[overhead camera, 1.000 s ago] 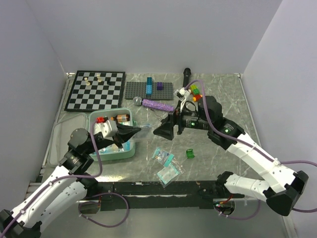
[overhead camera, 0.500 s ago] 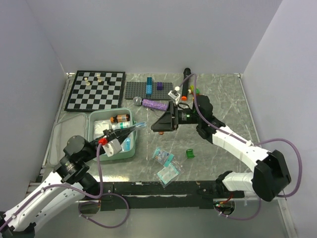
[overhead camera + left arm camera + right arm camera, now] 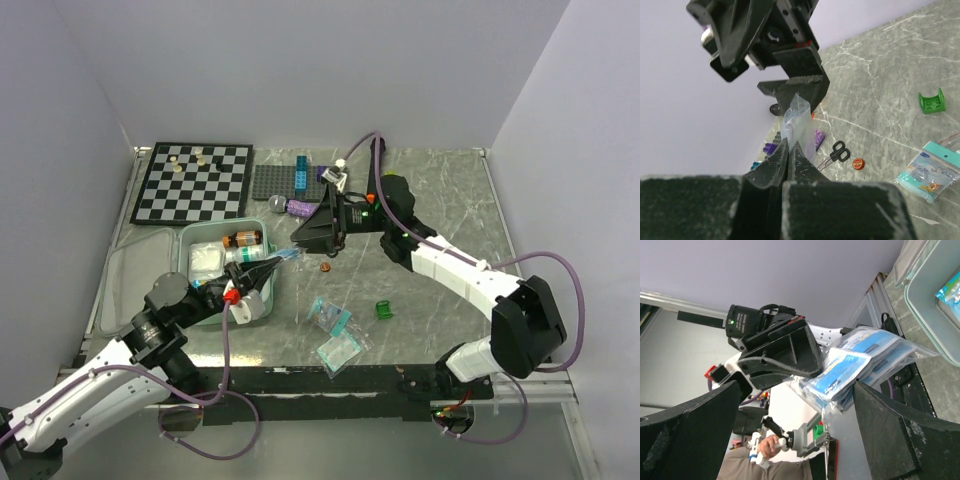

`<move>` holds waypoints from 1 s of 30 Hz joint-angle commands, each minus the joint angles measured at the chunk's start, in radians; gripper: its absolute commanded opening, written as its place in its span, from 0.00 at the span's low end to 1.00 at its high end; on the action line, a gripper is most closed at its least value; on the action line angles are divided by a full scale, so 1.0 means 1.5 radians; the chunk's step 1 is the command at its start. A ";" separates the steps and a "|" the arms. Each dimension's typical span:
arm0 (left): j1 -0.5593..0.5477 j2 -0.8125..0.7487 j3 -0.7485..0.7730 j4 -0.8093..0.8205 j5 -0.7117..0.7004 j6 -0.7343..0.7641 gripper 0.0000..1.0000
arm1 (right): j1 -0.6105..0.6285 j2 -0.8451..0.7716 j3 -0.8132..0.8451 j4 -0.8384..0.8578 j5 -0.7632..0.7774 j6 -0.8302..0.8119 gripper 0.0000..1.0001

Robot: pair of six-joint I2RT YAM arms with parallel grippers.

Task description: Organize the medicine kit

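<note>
The mint-green medicine kit lies open at the left, lid flat beside it, with a brown bottle and a white pack inside. My left gripper is shut on a clear bag of blue packets and holds it above the kit's right edge; the bag also shows in the left wrist view. My right gripper is open and empty, facing the bag at close range, jaws either side of it but apart from it. In the wrist views the left gripper pinches the bag's edge and the right gripper gapes wide.
Two teal packets, a green brick and an orange cap lie on the table right of the kit. Scissors lie near the cap. The chessboard, grey studded plate and a purple item sit at the back.
My right gripper has swung left and back, closing in on the bag from the right. My left gripper kept hold of the bag while its arm turned.
</note>
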 commanded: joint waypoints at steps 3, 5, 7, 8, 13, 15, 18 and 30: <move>-0.016 0.010 0.001 0.050 -0.008 0.026 0.01 | 0.025 0.043 0.070 -0.063 -0.025 -0.033 1.00; -0.020 0.011 0.007 0.045 -0.012 0.029 0.01 | 0.029 0.052 0.072 -0.063 -0.024 -0.035 0.95; -0.021 0.010 0.007 0.044 -0.015 0.033 0.01 | 0.035 0.065 0.079 -0.067 -0.029 -0.038 0.86; -0.021 0.010 0.007 0.045 -0.019 0.036 0.01 | 0.038 0.075 0.082 -0.073 -0.032 -0.042 0.82; -0.022 0.003 0.017 0.018 -0.049 0.058 0.01 | 0.031 0.064 0.068 -0.117 -0.026 -0.080 0.88; -0.022 -0.005 0.018 0.002 -0.058 0.067 0.01 | 0.029 0.063 0.065 -0.134 -0.025 -0.093 0.91; -0.022 -0.016 0.016 -0.011 -0.063 0.070 0.01 | 0.030 0.068 0.057 -0.109 -0.033 -0.077 0.90; -0.023 -0.026 0.015 0.005 -0.045 0.054 0.01 | 0.048 0.102 0.091 -0.060 -0.042 -0.034 0.65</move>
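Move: Still pinched in the left fingertips, the clear bag of blue sachets has its middle about 2 cm to the right of the left hand and 2 cm below it. From the wide-open right hand it lies some 4 cm left, 4 cm down and 1 cm back. Down on the table, the open box is about 14 cm left of the right hand and 4 cm farther out, and the orange cap about 5 cm right and 5 cm ahead of it, both some 30 cm lower. Sinking about 4 cm and reaching 2 cm left, the right hand brings its fingers around the free edge of the sachet bag, tipping slightly; they narrow, reopen a little, then narrow again to about two thirds open. The left hand keeps its pinch and, once the right has come down, eases about 1.5 cm back to the left. ##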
